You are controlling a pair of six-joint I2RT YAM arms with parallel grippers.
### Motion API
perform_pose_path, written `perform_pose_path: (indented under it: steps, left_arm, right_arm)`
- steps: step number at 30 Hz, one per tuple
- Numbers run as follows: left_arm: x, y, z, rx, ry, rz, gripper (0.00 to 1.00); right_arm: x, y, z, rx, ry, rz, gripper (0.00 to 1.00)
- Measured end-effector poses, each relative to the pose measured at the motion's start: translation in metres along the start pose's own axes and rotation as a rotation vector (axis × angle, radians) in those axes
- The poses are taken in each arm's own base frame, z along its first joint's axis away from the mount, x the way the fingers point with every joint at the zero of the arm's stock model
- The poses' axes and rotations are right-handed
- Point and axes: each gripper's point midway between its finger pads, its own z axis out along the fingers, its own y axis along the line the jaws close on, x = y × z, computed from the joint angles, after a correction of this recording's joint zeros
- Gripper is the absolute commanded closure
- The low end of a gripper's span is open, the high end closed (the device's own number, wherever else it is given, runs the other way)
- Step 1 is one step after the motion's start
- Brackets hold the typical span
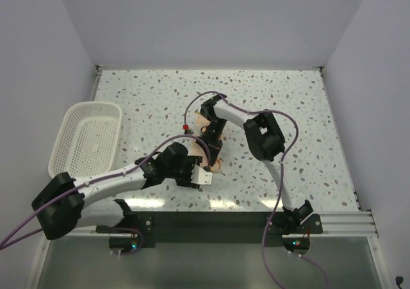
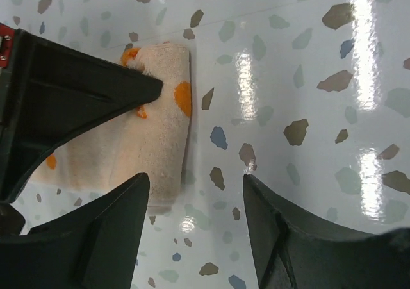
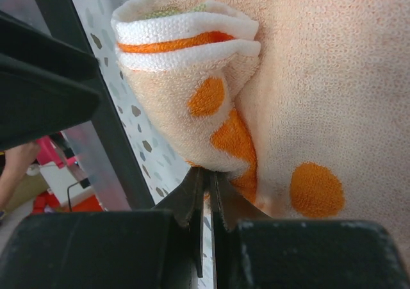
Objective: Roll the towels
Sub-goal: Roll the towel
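Observation:
The towel (image 1: pixel 202 123) is a small peach and cream roll with orange spots, lying at the table's middle. In the left wrist view the towel roll (image 2: pixel 157 132) lies just left of and beyond my left gripper (image 2: pixel 195 186), which is open over bare table and holds nothing. My left gripper (image 1: pixel 203 173) sits at the roll's near end. My right gripper (image 1: pixel 212 149) reaches over the roll from the far side. Up close the right gripper (image 3: pixel 206 173) is shut, its tips pressed against the towel's (image 3: pixel 307 84) folded edge.
A white mesh basket (image 1: pixel 96 105) stands at the left side of the speckled table (image 1: pixel 288 109). The right arm's black link (image 2: pixel 64 103) crosses the upper left of the left wrist view. A metal rail (image 1: pixel 333 222) runs along the near edge.

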Motion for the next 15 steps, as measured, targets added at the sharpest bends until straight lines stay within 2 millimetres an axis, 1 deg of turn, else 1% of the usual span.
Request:
perform_pose_path:
  steps: [3,6,12,15]
  left_arm:
    - [0.010,0.000,0.013,0.001,0.052,0.036,0.33]
    - [0.016,0.007,0.022,-0.030,0.084,0.064,0.33]
    - [0.015,0.024,0.033,-0.098,0.094,0.124,0.33]
    - [0.018,0.028,0.038,-0.113,0.107,0.146,0.34]
  right_arm:
    - [-0.001,0.002,0.002,-0.025,-0.009,0.023,1.00]
    - [-0.003,0.003,0.004,-0.047,-0.018,0.043,0.99]
    - [-0.005,0.003,0.005,-0.075,-0.024,0.068,0.99]
    - [-0.005,0.004,0.006,-0.087,-0.025,0.075,0.98]
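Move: The towel's rolled end lies about 4 cm ahead of the left hand, 4 cm to its right and 4 cm below. The right gripper, pinching the roll, stands 4 cm ahead of the left hand, 6 cm to its right and 4 cm lower. From the right hand, the roll's middle is level and about 2 cm to the left. The towel's flat part centres roughly 12 cm ahead of the left hand, 2 cm right and 5 cm below. The towel roll stays pinched in the shut right fingers, that hand easing only about 1 cm left with a slight turn, while the left hand closes in on its free left end. The left hand sinks some 2 cm as it starts, then goes mainly forward, about 4 cm in all, drifting a little right. Its fingers stay open and swing about 10 degrees forward, bringing the roll's left end between the tips. ##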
